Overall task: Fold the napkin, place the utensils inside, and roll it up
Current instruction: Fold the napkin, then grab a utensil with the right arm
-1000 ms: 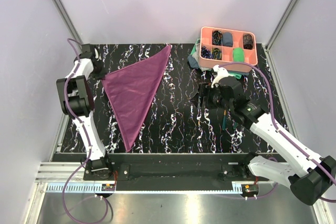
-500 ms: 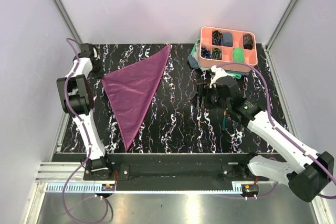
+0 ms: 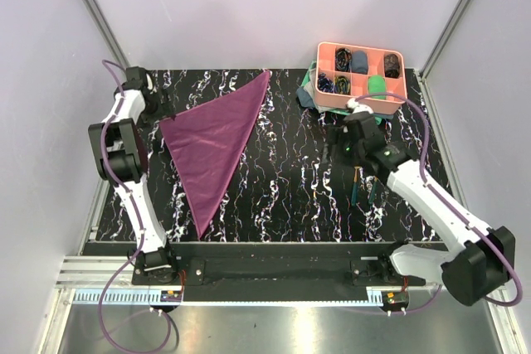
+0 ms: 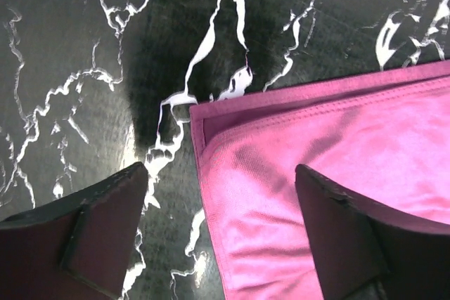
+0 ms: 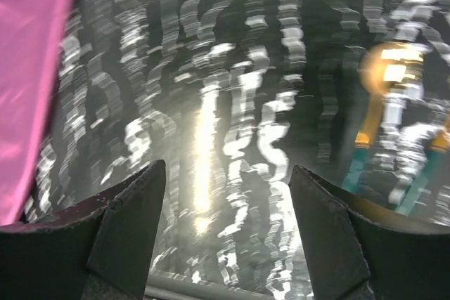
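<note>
The plum-purple napkin lies folded into a triangle on the left half of the black marble table. My left gripper is at its left corner. In the left wrist view the left gripper is open and straddles the napkin edge, one finger over bare table and the other over cloth. The utensils lie right of centre, teal handles toward the near edge. My right gripper hovers just behind them, open and empty. The right wrist view is blurred: right gripper, a gold utensil head, napkin at far left.
A salmon-pink compartment tray with small cloth rolls stands at the back right. A teal-green cloth lies bunched under its left side. Grey walls close in the table on three sides.
The left gripper has opened and let go of the napkin's corner, which now lies flat. The right arm has come down and a little to the right, toward the utensils.
</note>
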### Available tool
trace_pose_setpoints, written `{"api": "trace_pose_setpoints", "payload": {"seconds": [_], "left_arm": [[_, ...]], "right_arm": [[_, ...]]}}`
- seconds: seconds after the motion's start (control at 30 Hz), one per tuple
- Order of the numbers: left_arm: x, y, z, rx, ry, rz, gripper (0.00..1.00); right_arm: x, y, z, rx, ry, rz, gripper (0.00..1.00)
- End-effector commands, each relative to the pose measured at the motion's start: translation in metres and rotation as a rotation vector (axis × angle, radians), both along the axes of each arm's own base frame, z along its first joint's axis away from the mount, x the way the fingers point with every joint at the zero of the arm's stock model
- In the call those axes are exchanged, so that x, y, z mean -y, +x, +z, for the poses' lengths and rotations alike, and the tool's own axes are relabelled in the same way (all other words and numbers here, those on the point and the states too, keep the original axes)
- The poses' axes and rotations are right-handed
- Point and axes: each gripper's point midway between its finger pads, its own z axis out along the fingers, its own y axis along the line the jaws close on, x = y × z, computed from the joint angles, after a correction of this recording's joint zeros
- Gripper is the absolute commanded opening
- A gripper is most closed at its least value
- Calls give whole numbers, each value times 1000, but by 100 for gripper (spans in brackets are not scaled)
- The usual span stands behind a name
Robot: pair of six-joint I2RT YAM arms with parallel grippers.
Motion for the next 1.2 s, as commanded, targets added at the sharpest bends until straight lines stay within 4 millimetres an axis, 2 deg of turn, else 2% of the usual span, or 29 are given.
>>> {"api": "trace_pose_setpoints", "payload": {"seconds": [0.0,0.03,0.1,0.13,0.17,0.2,0.23,0.3,0.33,0.43,0.5,0.67,0.8,0.93,1.07,1.1,1.17], "left_arm": [[20,-4,94,182,-1,4,93],[38,-12,90,173,-34,-28,93],[65,-29,100,187,-100,-69,93],[90,-35,104,193,-155,-129,93],[103,-42,107,194,-177,-157,93],[114,-57,111,194,-193,-182,93],[134,-64,114,204,-198,-230,93],[148,-84,113,201,-200,-270,93],[166,-92,114,201,-207,-319,93],[181,-113,110,194,-195,-373,93],[185,-120,110,200,-187,-392,93],[191,-111,128,228,-193,-416,93],[190,-120,130,231,-196,-417,93],[190,-122,141,263,-191,-425,93],[189,-124,148,281,-184,-426,93],[190,-125,150,287,-187,-429,93],[190,-125,155,298,-190,-430,93]], "right_arm": [[49,14,-21,-77,-69,-130,80],[61,18,-28,-99,-73,-158,80],[68,18,-48,-166,-77,-165,79],[70,17,-55,-192,-81,-163,78],[73,17,-68,-236,-83,-166,76],[75,15,-76,-263,-89,-168,76],[76,15,-83,-282,-94,-169,75],[77,11,-101,-345,-102,-162,72],[75,9,-106,-365,-96,-157,71],[72,0,-123,-431,-88,-151,67],[75,-8,-137,-481,-102,-169,67],[86,-26,-168,-588,-160,-212,63],[88,-32,-178,-619,-176,-232,61],[91,-32,-181,-632,-190,-245,59],[88,-35,-190,-672,-185,-231,46],[87,-36,-191,-678,-180,-236,38],[85,-37,-193,-687,-168,-237,28]]}}
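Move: The spoon's middle is some 9 cm to the right hand's right, about 1 cm ahead and 18 cm below. The fork lies about 6 cm right of the spoon and 1 cm farther out. For the left hand, just opened, the folded napkin's left corner is about 4 cm below, nearly under the fingers. The napkin's middle lies roughly 18 cm right and 7 cm back, at the same depth. The right fingers close around the spoon's green handle, their grip not yet visibly tight: that hand swings right with a little forward, then sinks about 17 cm while drawing back slightly, tipping to point down. The left hand, still open, leaves the napkin corner upward, right and back, turns some 20 degrees clockwise, hovers over the napkin's middle, then rises a little more. ##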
